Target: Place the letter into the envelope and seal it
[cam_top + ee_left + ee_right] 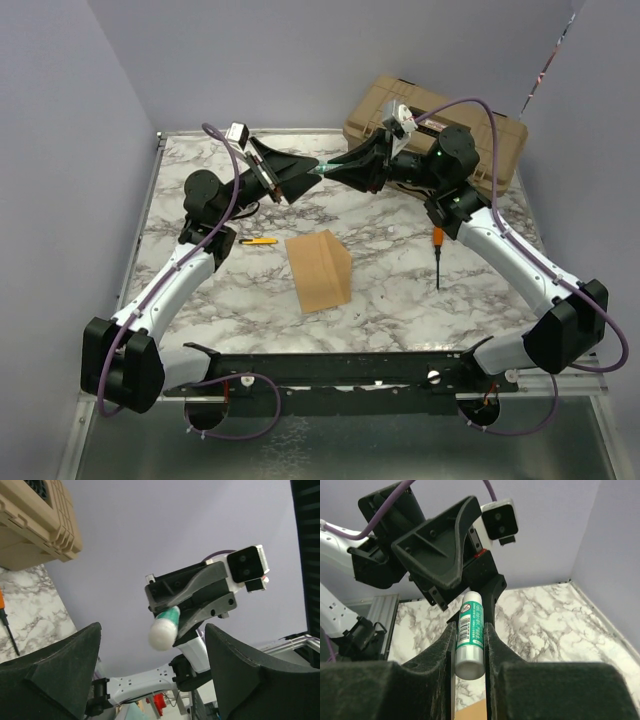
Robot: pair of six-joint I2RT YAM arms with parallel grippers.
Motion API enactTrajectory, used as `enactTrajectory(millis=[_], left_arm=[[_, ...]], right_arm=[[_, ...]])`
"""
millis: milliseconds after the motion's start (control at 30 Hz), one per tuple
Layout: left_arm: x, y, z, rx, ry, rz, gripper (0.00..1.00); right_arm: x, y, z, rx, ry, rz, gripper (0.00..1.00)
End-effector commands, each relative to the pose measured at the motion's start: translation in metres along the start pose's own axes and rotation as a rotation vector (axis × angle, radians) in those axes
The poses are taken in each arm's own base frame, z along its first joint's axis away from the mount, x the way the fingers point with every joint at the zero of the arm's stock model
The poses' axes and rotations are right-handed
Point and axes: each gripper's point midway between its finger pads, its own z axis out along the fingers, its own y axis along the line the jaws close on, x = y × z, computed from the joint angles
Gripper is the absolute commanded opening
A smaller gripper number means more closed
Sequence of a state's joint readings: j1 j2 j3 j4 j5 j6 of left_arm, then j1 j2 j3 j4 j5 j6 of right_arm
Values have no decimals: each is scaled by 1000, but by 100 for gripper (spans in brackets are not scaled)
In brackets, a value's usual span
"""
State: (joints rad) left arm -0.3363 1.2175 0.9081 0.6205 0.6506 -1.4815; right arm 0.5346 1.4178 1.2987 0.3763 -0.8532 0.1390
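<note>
The kraft-brown envelope [318, 270] lies mid-table with its flap partly raised. The letter is hidden from view. Above the back of the table the two grippers meet tip to tip. My right gripper [470, 625] is shut on a green-and-white glue stick [470, 632], also seen from the top camera [328, 168]. The stick's white rounded end [164, 632] points at my left gripper [152, 647]. That gripper is open, its fingers spread wide on either side of the stick's end without touching it. From above, the left gripper [312, 172] faces the right gripper [345, 166].
A tan hard case [430, 125] stands at the back right, behind the right arm. An orange-handled screwdriver [438, 255] lies right of the envelope. A small yellow-and-black tool [258, 241] lies to the envelope's left. Lilac walls close in the table.
</note>
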Motion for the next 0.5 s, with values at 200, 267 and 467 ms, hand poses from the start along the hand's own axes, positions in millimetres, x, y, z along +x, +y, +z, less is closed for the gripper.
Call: enactTrajectory(millis=[200,267,467], left_arm=[[6,-7,-6,38,43,-43,59],[8,-10,-7,43,57,-52,49],[13,-11,-9,41,75,-71,18]], right_arm=[[20,9,-3,-97,79,98,1],[18,11,-5,-129,89,104,1],[13,6,-6,-115,77,89,1]])
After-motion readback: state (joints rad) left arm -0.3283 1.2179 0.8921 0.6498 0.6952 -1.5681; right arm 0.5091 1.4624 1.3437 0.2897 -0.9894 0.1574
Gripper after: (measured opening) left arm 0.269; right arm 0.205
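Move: The glue stick, held in the right fingers and jutting left, has its middle about 2 cm to the right hand's left, level in height and depth. From the left hand, the stick's middle lies some 3 cm right, 1 cm ahead and 2 cm up. Some 40 cm below the left hand lie the envelope, about 1 cm back and 2 cm right, and the yellow knife, about 8 cm ahead and 14 cm left. Downward by about 2 cm goes the right hand, keeping its grip on the glue stick and bringing the free end between the left fingers, then easing up slightly at the end. The left hand stays nearly in place while its wide-open fingers close most of the way and pinch the stick's free end. ##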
